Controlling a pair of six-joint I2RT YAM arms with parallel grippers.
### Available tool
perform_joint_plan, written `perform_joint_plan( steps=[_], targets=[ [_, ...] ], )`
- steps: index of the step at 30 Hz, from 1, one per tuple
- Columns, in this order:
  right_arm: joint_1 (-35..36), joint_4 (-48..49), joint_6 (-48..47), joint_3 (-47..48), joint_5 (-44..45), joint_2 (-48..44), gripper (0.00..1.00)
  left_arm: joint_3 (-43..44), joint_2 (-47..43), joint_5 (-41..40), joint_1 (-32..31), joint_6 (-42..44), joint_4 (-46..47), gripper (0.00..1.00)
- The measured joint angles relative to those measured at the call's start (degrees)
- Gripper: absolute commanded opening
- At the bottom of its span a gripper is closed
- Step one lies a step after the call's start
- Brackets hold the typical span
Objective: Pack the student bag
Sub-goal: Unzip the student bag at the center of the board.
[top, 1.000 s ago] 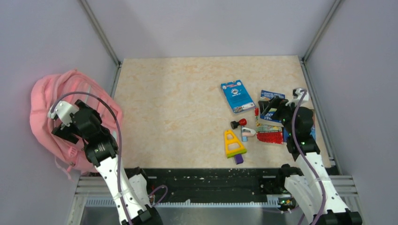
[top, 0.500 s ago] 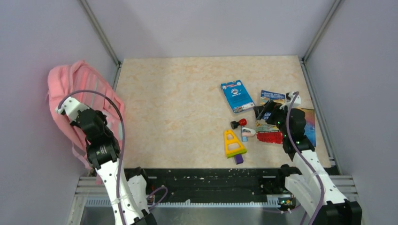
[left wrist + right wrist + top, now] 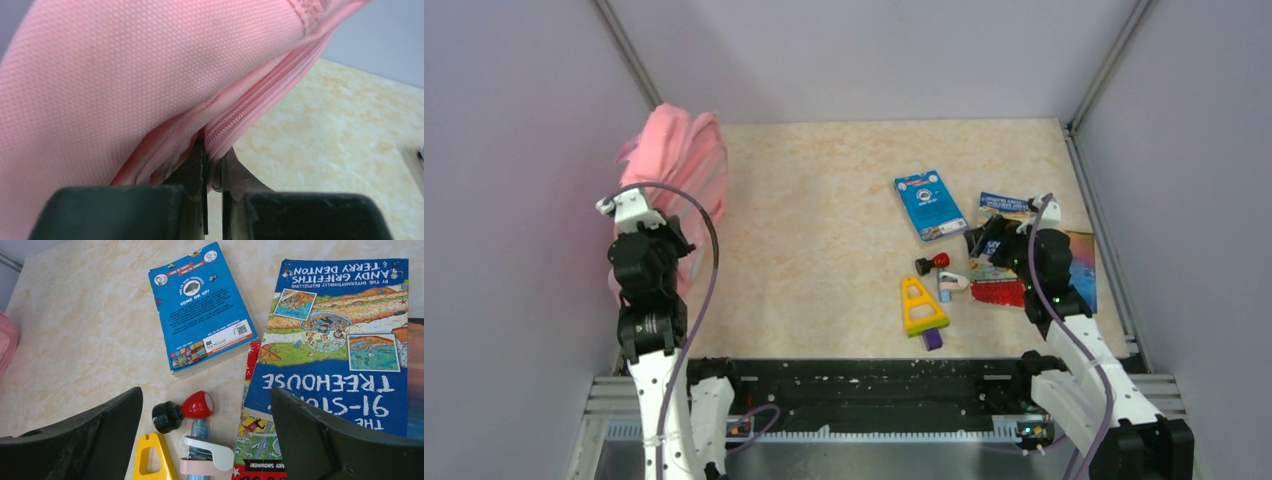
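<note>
The student bag (image 3: 686,158) is a pink fabric backpack, hanging lifted over the table's back left corner. My left gripper (image 3: 213,150) is shut on a fold of its pink fabric beside the zipper seam (image 3: 260,95). The bag fills most of the left wrist view. My right gripper (image 3: 205,395) hangs open above the items at the right, with nothing between its fingers. Below it lie a red-and-black stamp (image 3: 182,411) and a pink-and-white stapler (image 3: 207,457).
A small blue book (image 3: 930,205) lies right of centre. A blue Treehouse book (image 3: 340,340) rests on other books (image 3: 1079,270) near the right wall. A yellow triangle ruler (image 3: 919,305) and a purple piece (image 3: 933,338) lie near the front edge.
My left gripper has shut on the bag and swung it toward the back and to the right, from outside the left rail to over the table's back left corner. The right gripper shifted slightly left.
</note>
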Motion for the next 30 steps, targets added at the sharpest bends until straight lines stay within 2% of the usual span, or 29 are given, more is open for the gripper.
perform_joint_plan(
  steps=[12,21,30],
  targets=[
    [0.1,0.5,-1.3,0.0,-0.9,-2.3,0.95,-1.8,-0.2,10.2,-8.6,2.0,0.4,0.0],
    [0.8,7.4,-2.0,0.0,-13.9,0.7,0.95,1.6,4.5,18.6,-13.6,0.6,0.5,0.0],
    [13.3,7.7,-8.3,7.6,-18.4,6.2,0.94,4.6,8.4,32.6,-17.5,-4.7,1.5,0.0]
  ],
)
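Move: My left hand already grips the student bag by its zipped edge. The bag's middle is about 12 cm ahead, 3 cm right and 12 cm below; the board's centre lies some 44 cm right, 12 cm ahead and 30 cm down. The blue book is roughly 62 cm right and 21 cm ahead of that hand, the red stamp 64 cm right and 5 cm ahead. From my right hand the bag is about 72 cm left, 8 cm ahead, near its height. Keeping the bag's edge pinched, I swing my left hand about 18 cm right, turning it some 50 degrees clockwise, at nearly the same height, to bring the bag in over the board. My right hand first lifts slightly, then sweeps about 12 cm left and 6 cm up towards the bag, turning some 30 degrees counter-clockwise, fingers still wide open and touching nothing. ##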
